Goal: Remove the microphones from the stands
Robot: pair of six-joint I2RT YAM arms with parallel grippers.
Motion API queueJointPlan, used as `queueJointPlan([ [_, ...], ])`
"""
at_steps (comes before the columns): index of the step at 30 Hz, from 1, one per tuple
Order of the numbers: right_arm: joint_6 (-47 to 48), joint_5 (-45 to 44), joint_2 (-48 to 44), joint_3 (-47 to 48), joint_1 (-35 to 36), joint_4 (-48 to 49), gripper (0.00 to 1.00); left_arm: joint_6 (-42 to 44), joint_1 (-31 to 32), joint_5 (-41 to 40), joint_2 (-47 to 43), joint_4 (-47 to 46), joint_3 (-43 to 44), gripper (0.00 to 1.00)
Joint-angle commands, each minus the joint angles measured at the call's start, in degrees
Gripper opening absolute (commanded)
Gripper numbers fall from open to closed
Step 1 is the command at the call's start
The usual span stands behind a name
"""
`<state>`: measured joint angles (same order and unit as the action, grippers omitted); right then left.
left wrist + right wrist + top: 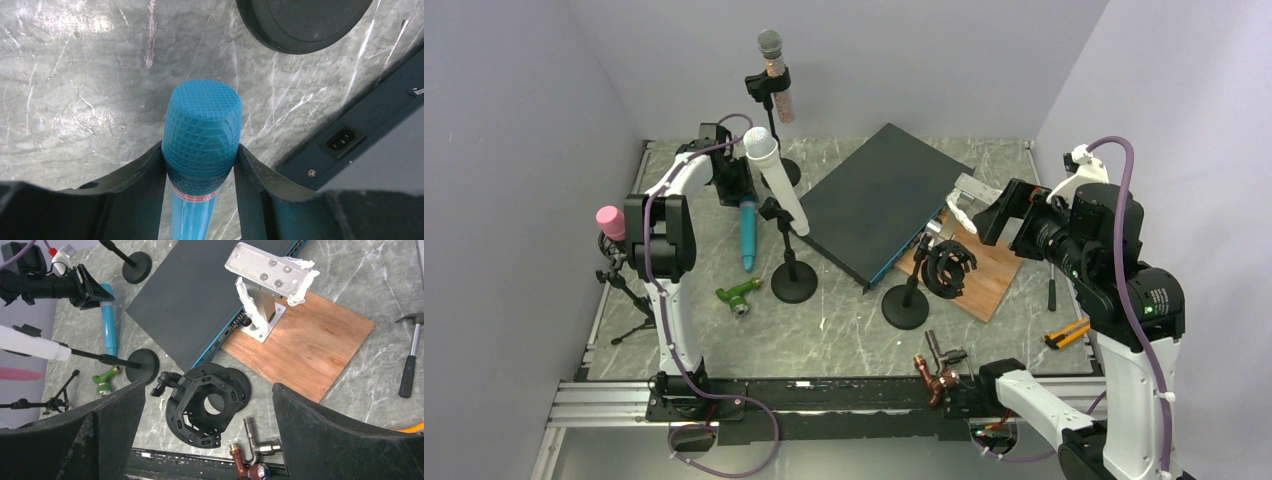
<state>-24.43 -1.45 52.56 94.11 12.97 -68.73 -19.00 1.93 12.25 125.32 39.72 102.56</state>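
Observation:
My left gripper (734, 185) is shut on the head of a blue microphone (747, 235), whose body points toward the near edge, low over the table. In the left wrist view the fingers (145, 175) press both sides of the blue mesh head (202, 130). An empty black shock-mount stand (947, 268) stands mid-table. My right gripper (984, 215) is open and empty above it; the mount (200, 410) shows between its jaws. A white microphone (774, 180) sits tilted in a stand.
A silver-headed microphone (774, 75) stands in a stand at the back; a pink one (610, 220) on a tripod at left. A dark flat box (884, 200), wooden board (984, 285) with metal bracket (969, 190), green fitting (739, 295), pipe fittings (936, 372), hammer (410, 360).

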Motion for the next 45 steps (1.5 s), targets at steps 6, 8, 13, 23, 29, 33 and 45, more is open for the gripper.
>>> queueJointPlan([
  [6,2.9,1.2,-0.9,1.2,0.2,2.4,1.00,2.9,-0.2,-0.2,-4.2,0.5,0.4,0.99],
  [8,3.1,2.3,-0.9,1.5,0.3,2.0,1.00,4.2,-0.3,-1.2,-4.8,1.6,0.6,0.99],
  [13,3.4,2.9,-0.8,2.6,0.2,0.1,1.00,4.6,-0.3,-3.1,-10.5,2.6,0.2,0.99],
  [23,1.6,6.4,-2.3,1.2,0.3,-0.3,1.00,0.8,-0.5,-11.9,-23.7,15.6,15.5,0.99],
  [29,0.5,8.0,-1.9,1.5,0.3,-1.0,1.00,-6.1,-0.5,-17.3,-39.9,14.5,12.8,0.96],
  [33,-1.1,9.7,-1.8,2.1,0.3,-1.8,1.00,-13.7,-0.6,-10.9,-51.2,12.5,4.4,0.93],
  [45,-2.5,11.2,-6.0,-1.2,0.3,-4.5,1.00,-19.6,-0.5,18.3,-87.2,10.9,-25.4,0.99],
])
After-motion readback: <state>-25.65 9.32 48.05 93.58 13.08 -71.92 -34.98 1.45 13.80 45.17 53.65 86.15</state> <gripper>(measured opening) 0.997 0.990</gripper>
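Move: My left hand still grips the blue microphone by its head; its middle is about 8 cm back and 3 cm lower, hardly off to the side. The green valve is some 23 cm back, 1 cm right; the white microphone's stand foot 19 cm back, 14 cm right; the rear stand foot 9 cm ahead, 9 cm right. From my empty right hand the blue microphone lies roughly 22 cm ahead, 50 cm left and far below. I open my left fingers wide and let go of the blue microphone's head, then lift away steeply, nearly 40 cm. Late in the climb I sweep back towards my base by about 28 cm, the fingers tipping up some 45 degrees, and sink slightly at the end. Meanwhile my open right hand eases a few centimetres back and to the left, turning slightly counter-clockwise. ##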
